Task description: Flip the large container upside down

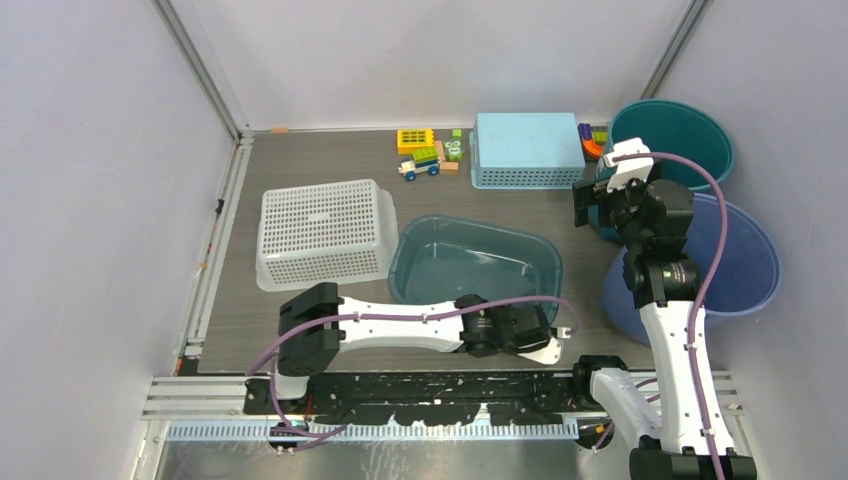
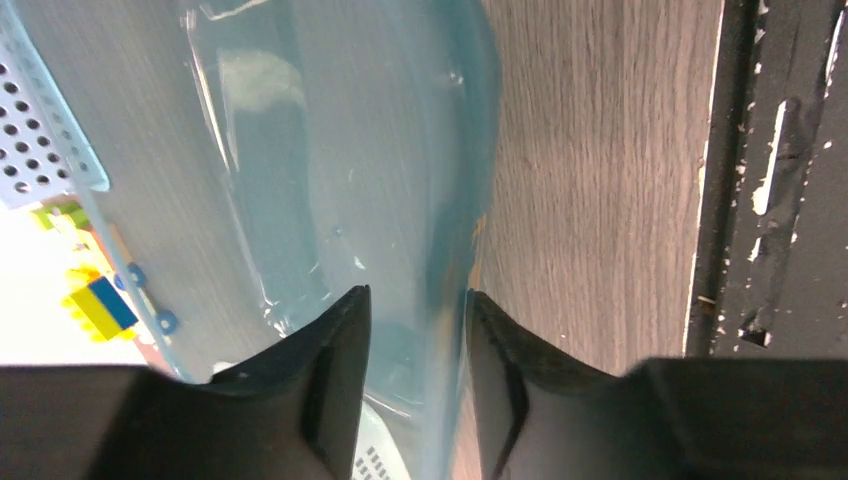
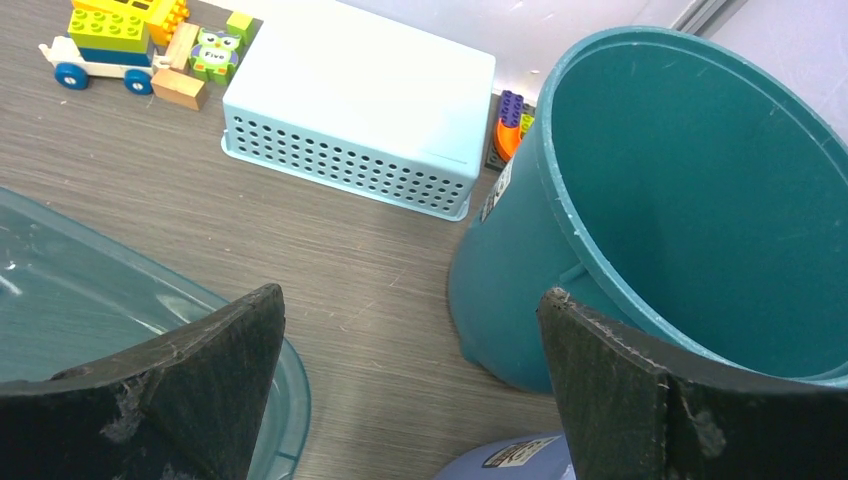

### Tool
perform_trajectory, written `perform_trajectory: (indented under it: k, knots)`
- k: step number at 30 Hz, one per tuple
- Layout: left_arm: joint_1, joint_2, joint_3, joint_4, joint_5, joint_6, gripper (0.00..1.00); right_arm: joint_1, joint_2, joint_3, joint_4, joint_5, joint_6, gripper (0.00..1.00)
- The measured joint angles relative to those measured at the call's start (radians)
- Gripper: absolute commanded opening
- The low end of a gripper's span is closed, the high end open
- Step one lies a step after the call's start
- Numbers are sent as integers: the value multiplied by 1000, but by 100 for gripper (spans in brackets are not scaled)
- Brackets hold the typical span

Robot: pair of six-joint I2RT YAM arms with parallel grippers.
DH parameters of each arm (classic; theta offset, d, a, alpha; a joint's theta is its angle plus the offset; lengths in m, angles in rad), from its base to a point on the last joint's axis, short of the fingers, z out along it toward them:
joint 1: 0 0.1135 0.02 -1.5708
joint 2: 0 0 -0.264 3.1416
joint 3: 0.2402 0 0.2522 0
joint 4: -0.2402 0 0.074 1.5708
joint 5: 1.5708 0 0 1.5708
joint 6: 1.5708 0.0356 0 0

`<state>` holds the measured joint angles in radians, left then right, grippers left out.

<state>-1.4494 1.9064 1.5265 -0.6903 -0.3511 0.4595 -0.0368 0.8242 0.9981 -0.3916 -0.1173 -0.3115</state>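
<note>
The large container is a translucent teal tub (image 1: 470, 265), resting mid-table with its open side up. My left gripper (image 1: 562, 335) reaches across to the middle of the tub's near wall. In the left wrist view its fingers (image 2: 418, 295) straddle the tub's near wall (image 2: 455, 200), one inside and one outside. The jaws are narrowly open, with a gap between the inner finger and the wall. My right gripper (image 1: 590, 205) hovers wide open and empty to the right of the tub. In the right wrist view (image 3: 410, 295) bare table lies between its fingers, and the tub's rim (image 3: 290, 400) shows at the lower left.
A white mesh basket (image 1: 325, 230) lies upside down left of the tub. An inverted light blue basket (image 1: 525, 148) and toy blocks (image 1: 425, 155) sit at the back. A teal bucket (image 1: 670, 140) and a purple bucket (image 1: 740, 265) crowd the right side by my right arm.
</note>
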Motion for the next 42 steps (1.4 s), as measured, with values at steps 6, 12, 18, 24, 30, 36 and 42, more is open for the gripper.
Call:
perform_trajectory:
  k: [6, 12, 18, 24, 30, 36, 42]
  knots:
    - [-2, 0, 2, 1, -11, -3, 79, 0, 0, -8, 3, -17, 1, 100]
    - [-1, -6, 2, 1, -23, -3, 98, 0, 0, -11, 3, -37, 1, 100]
    - [39, -99, 4, -2, -27, 14, 98, 0, 1, -16, 3, -58, 1, 100]
    - [212, -286, 5, 7, -29, 33, 100, 0, 3, -17, 4, -68, 1, 100]
    - [429, -516, -100, 40, -32, 66, 100, 0, 18, -22, 4, -79, 1, 100]
    - [658, -669, -301, 37, -24, 76, 100, 0, 25, -23, 4, -99, 5, 100]
    - [853, -741, -482, 4, 11, 74, 100, 0, 27, -23, 4, -123, 12, 100]
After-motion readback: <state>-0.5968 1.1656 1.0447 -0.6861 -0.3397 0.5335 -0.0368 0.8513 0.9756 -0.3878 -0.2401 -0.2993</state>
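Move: The left hand is at the near rim of the teal large container, towards its right end, with the container's middle about 11 cm ahead, 12 cm left and 5 cm below. The upturned white basket lies some 20 cm ahead and 37 cm left, the upturned light-blue basket roughly 35 cm ahead and 3 cm left, both about 5 cm below. From the right hand the large container is about 18 cm left, 6 cm back and 27 cm below. Left hand opens, freeing the rim, rises, then swings some 30 cm left and forward above the white basket. ##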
